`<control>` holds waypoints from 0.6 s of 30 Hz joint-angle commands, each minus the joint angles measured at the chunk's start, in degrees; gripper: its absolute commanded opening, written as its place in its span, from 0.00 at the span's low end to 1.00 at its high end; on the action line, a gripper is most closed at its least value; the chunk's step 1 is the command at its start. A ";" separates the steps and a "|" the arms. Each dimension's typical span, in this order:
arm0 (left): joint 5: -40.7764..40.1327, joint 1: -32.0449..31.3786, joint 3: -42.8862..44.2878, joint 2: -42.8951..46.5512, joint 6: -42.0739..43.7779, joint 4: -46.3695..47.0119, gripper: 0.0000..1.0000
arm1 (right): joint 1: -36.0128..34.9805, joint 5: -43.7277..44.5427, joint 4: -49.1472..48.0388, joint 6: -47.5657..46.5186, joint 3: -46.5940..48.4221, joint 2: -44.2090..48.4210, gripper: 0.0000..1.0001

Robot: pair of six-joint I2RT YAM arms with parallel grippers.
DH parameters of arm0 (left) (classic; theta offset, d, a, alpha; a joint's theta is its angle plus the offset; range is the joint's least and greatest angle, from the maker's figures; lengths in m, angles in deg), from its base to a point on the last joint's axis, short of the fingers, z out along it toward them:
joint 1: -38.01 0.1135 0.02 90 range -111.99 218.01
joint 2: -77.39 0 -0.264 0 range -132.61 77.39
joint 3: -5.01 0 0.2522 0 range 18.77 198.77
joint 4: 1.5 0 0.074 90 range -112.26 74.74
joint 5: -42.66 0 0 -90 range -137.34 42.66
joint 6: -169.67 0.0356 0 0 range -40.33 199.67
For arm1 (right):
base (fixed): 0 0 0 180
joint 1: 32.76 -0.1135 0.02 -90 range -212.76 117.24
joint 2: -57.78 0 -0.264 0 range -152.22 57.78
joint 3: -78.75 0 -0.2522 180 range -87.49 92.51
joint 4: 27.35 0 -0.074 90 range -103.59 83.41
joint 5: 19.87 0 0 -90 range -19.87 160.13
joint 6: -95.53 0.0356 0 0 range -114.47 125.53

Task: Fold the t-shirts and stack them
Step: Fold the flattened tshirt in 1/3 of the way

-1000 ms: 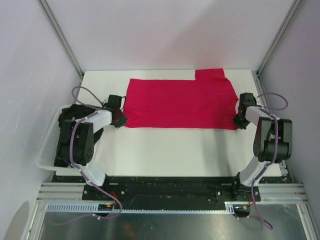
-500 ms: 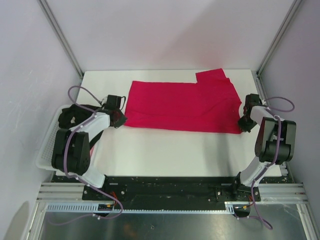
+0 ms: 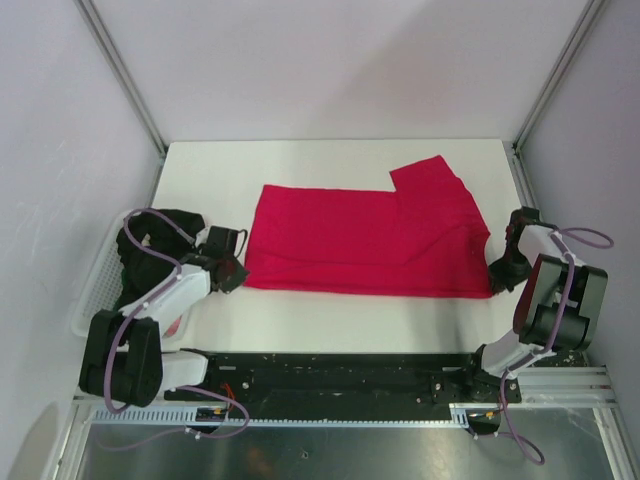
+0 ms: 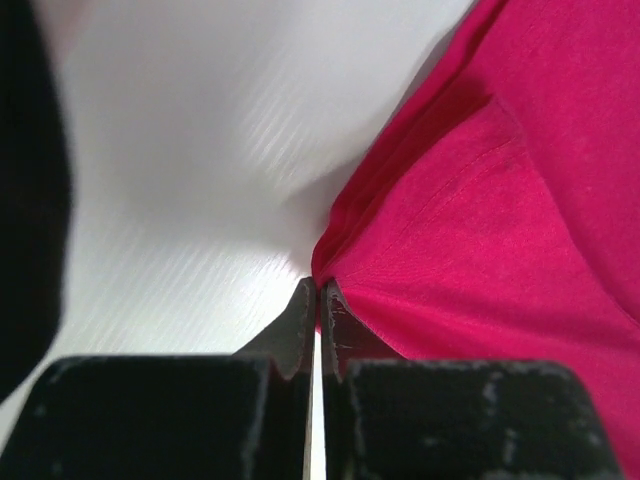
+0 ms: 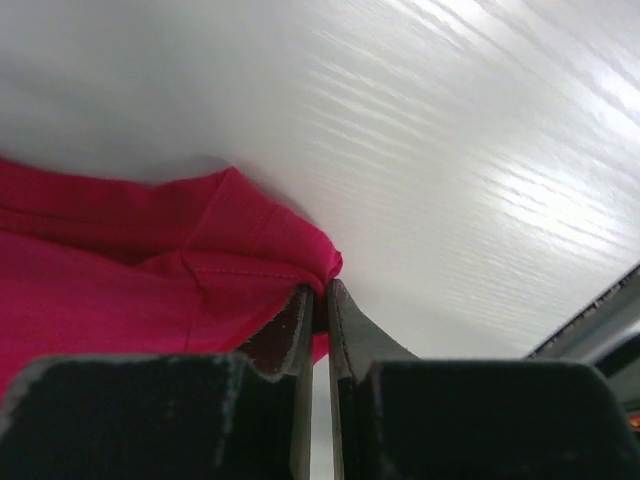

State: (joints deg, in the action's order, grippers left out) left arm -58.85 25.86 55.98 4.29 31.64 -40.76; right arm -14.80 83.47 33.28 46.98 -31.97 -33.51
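The crimson-red t-shirt [image 3: 365,238] lies spread flat across the white table, one sleeve sticking out at its far right. My left gripper [image 3: 238,277] is shut on the shirt's near left corner [image 4: 335,268]. My right gripper [image 3: 497,274] is shut on its near right corner [image 5: 310,262]. Both corners sit low at the table surface. A black shirt [image 3: 150,245] lies heaped in the white basket at the left. A small patch of the pale pink shirt [image 3: 176,325] shows by the left arm.
The white lattice basket [image 3: 97,285] stands off the table's left edge. Metal frame posts [image 3: 120,70] rise at the back corners. The table's near edge and a black rail [image 3: 340,365] run just below the shirt.
Both grippers have moved toward the near edge, dragging the red shirt's near hem with them. The shirt now lies closer to me and its right side is skewed.
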 commanded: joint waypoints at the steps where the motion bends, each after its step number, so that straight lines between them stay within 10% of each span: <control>1: -5.19 -0.46 -3.62 5.75 -1.10 -2.27 0.00 | 1.94 0.87 4.37 1.56 -2.83 5.88 0.01; 9: -4.74 -1.58 -1.37 14.17 4.32 -4.68 0.52 | 2.13 -1.30 4.71 -1.01 -3.19 15.52 0.46; 18: -5.64 -2.67 9.72 3.54 7.71 -4.70 0.47 | -15.09 0.83 -4.77 -3.81 0.61 21.07 0.52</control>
State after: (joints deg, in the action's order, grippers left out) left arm -62.30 23.96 60.62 14.08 36.89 -46.29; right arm -22.87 82.32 34.18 44.73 -35.03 -12.88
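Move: Each hand already pinches a near corner of the red t-shirt's folded edge, about 2 cm above the table; each corner is bound for bare table some 3 cm nearer the robot. The t-shirt's middle lies roughly 13 cm ahead and 33 cm right of the left hand, and about 14 cm ahead and 33 cm left of the right. The dark clothes in the basket are some 22 cm left and 9 cm ahead of the left hand. Back towards the robot go both hands together for about 3 cm more, still drawing the t-shirt's near corners along; then the fingers open to about half and let go. Both lift straight off the cloth by 6–7 cm, easing forward over it again; near the end the right also swings some 3 cm left and tips its fingers up and forward about 15 degrees, turning slightly counter-clockwise. ##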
